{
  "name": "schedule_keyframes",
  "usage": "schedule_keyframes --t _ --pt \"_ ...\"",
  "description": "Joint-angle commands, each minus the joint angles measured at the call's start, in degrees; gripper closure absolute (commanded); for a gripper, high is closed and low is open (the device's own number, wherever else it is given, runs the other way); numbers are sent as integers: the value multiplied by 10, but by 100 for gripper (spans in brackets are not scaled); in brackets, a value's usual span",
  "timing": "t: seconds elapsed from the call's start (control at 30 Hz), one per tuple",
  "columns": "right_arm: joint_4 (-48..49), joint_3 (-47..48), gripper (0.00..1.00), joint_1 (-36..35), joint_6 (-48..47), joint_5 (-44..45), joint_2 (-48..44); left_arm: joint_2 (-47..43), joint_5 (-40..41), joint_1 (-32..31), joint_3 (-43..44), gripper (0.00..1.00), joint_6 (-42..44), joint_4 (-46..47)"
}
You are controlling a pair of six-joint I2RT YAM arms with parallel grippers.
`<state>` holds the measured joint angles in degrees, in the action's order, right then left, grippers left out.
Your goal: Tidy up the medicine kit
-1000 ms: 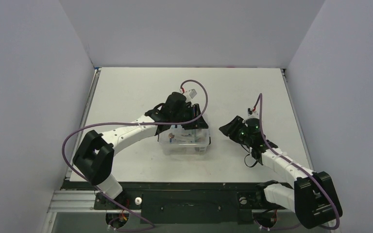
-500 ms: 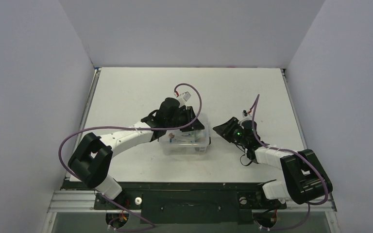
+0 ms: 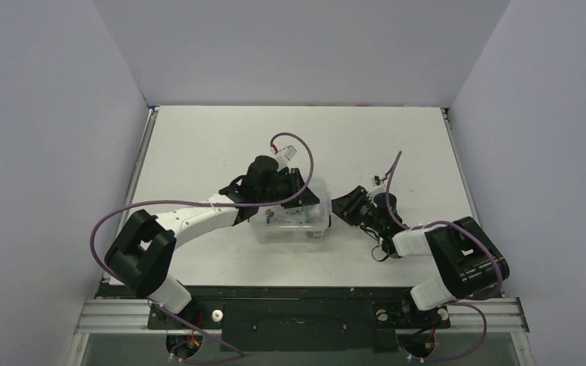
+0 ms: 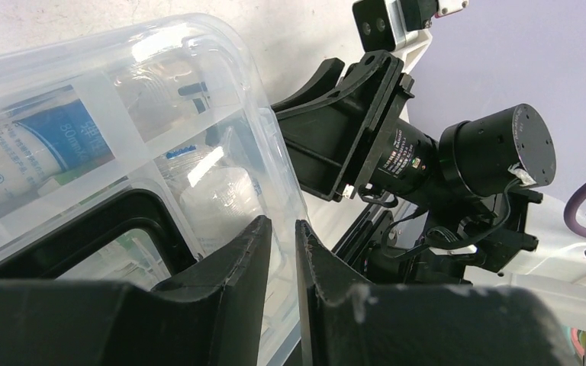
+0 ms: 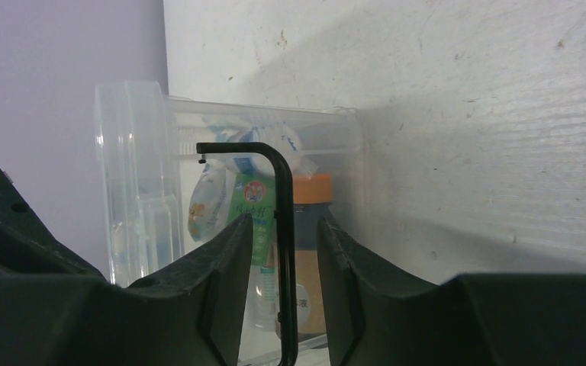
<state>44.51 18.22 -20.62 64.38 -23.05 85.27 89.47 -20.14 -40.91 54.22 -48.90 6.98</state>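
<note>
The medicine kit (image 3: 290,227), a clear box with rounded corners, sits mid-table with packets and bottles inside. A clear lid with a black handle (image 4: 84,221) lies on it. My left gripper (image 3: 296,191) is over the kit's far right corner, and in the left wrist view the gripper (image 4: 283,232) is shut on the lid's clear edge (image 4: 275,175). My right gripper (image 3: 343,206) is at the kit's right side. In the right wrist view that gripper (image 5: 284,229) is open, its fingers astride the black side clip (image 5: 283,198) without touching it.
Through the kit's wall (image 5: 336,137) show an orange-capped bottle (image 5: 310,194) and a green-and-white pouch (image 5: 254,204). A blue-labelled box (image 4: 53,149) lies inside. The right arm's wrist (image 4: 435,156) is close beside the kit. Grey walls stand on three sides.
My right gripper has moved left and down to the kit's right side, around the clip. My left gripper has barely moved over the kit. The kit has stayed put.
</note>
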Motion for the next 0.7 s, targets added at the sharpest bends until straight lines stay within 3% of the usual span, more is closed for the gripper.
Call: schedule_keyframes --t 0.0,0.1,0.27,0.33,0.67 --pt "84 -3 68 -13 16 -9 18 15 20 8 -32 82 22 -95" --pt "108 -7 73 -16 27 -11 30 14 19 8 -35 82 20 -94" --pt "126 -13 94 -16 39 -14 40 10 18 9 -35 82 21 -95" --pt "125 -15 98 -15 39 -13 35 10 19 9 -35 82 21 -95" --pt "-12 -7 100 -13 -19 20 -75 6 16 10 -37 82 23 -96"
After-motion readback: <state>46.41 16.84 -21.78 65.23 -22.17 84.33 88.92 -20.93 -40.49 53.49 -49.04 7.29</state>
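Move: The kit box's black side handle passes almost between the right fingertips: its middle is about 1 cm back of that hand, 1 cm to the left and level with it. The lidded box's middle lies some 11 cm to the left and 1 cm back, about level; the orange-capped bottle inside is roughly 5 cm left, 2 cm ahead and 2 cm lower. From the left hand the handle is about 4 cm to the right, 2 cm back and 7 cm below. Leftward by about 1 cm, the right hand brings its parted fingers around the black bar of the side handle, then closes them from a third open to nearly shut, pinching it. It then starts easing back to the right and slightly up, under 1 cm, with the grip kept. The left hand stays in place at the lid's right rim, its narrow finger gap unchanged. ##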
